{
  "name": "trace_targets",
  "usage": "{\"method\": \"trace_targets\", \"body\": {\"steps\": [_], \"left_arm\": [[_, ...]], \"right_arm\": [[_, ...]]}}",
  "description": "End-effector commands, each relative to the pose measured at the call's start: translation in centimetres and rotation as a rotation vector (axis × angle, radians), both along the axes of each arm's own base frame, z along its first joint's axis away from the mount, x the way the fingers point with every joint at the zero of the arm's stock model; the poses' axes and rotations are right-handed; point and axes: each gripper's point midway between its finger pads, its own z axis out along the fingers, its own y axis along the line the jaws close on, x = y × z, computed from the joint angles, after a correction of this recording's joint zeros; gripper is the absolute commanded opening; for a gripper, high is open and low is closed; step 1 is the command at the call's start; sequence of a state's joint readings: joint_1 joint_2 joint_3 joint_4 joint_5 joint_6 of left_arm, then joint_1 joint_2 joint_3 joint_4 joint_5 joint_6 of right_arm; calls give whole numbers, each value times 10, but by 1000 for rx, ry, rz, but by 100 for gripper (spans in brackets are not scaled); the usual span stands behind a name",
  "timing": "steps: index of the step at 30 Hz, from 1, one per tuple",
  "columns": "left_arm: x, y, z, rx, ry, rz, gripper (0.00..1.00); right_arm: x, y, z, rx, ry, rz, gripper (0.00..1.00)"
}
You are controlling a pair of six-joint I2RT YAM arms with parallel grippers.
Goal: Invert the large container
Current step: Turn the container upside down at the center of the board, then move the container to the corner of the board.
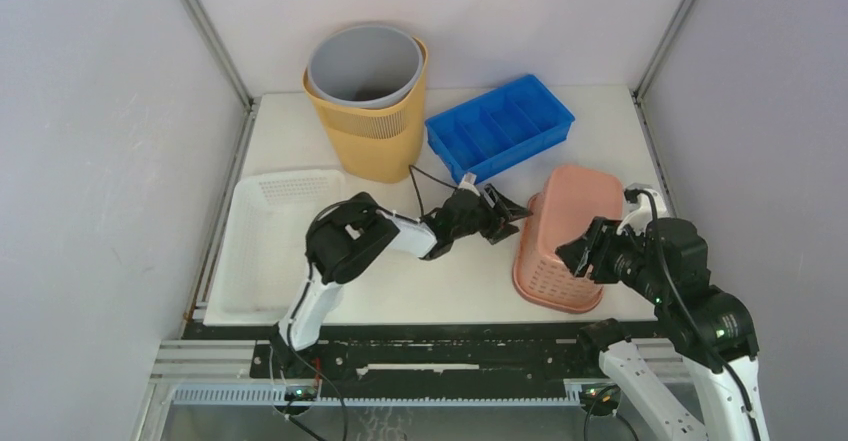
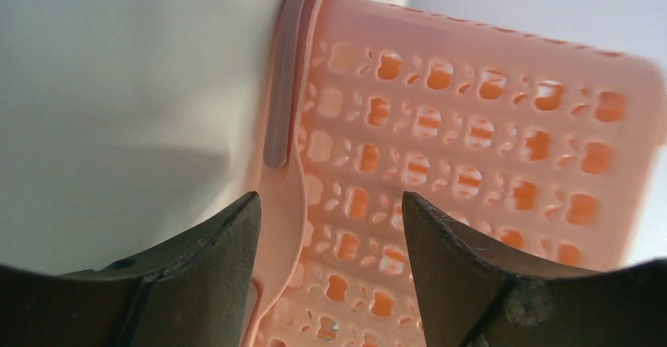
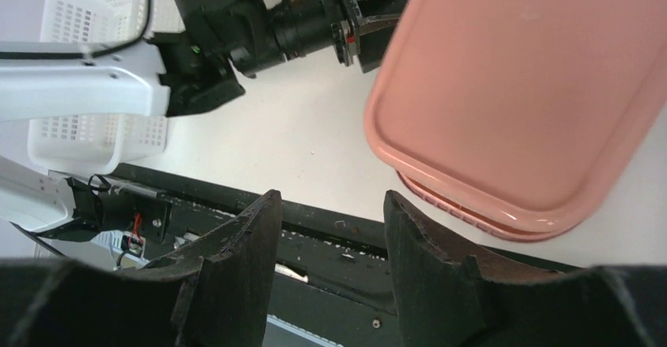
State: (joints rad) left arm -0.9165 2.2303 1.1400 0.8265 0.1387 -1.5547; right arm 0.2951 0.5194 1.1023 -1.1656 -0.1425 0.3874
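The large container, a pink perforated basket (image 1: 565, 236), lies bottom up on the right of the table. My left gripper (image 1: 512, 216) reaches it from the left. In the left wrist view the basket's wall (image 2: 472, 127) fills the right part of the picture. My left gripper (image 2: 330, 197) is open, and the basket's rim passes between its fingers close to the left finger (image 2: 212, 245), with a wide gap to the other. My right gripper (image 1: 575, 258) hovers at the basket's near left corner. In the right wrist view my right gripper (image 3: 330, 197) stands open and empty over the table's front edge, beside the basket's smooth bottom (image 3: 535, 87).
A yellow bin with a grey bin nested in it (image 1: 370, 111) stands at the back. A blue divided tray (image 1: 500, 126) lies right of it, just behind the pink basket. A white mesh basket (image 1: 270, 241) sits on the left. The black rail (image 1: 450, 356) runs along the front.
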Motion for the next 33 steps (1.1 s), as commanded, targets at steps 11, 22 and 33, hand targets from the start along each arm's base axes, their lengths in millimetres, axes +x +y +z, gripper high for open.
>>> {"method": "trace_targets", "body": {"steps": [11,22,33], "left_arm": [[-12,95,14,785,-294,-211,79],[-69,193,77,840,-423,-159,100],[-91,264,83,915,-429,-17,100]], "right_arm": [[34,23,-13,47,11,54,59],[59,81,-27,66,68,192,55],[91,99,-104,-193,188,131,56]]}}
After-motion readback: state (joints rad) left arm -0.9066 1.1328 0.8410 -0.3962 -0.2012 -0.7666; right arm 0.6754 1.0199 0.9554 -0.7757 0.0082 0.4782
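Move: The upturned pink container, the thing both hands work on, has its middle about 9 cm to the left hand's right, some 7 cm back towards the base and about level with it; the blue tray lies roughly 21 cm ahead of the left hand and 6 cm left. From the right hand the container's middle is about 10 cm ahead, 8 cm right and 19 cm below, and the tray some 38 cm ahead and 6 cm left. The left hand leaves the container's left rim, dipping a little and then sweeping some 24 cm left, with a drift back and up, while its wrist rolls about 50 degrees with the left side rising and its part-open fingers spread fully. The right hand, empty and half open, first eases forward and down over the container's near-left part, then swings left and sinks, about 10 cm left, 9 cm down and 7 cm forward in all, to stop above bare board just off the container's left side. ##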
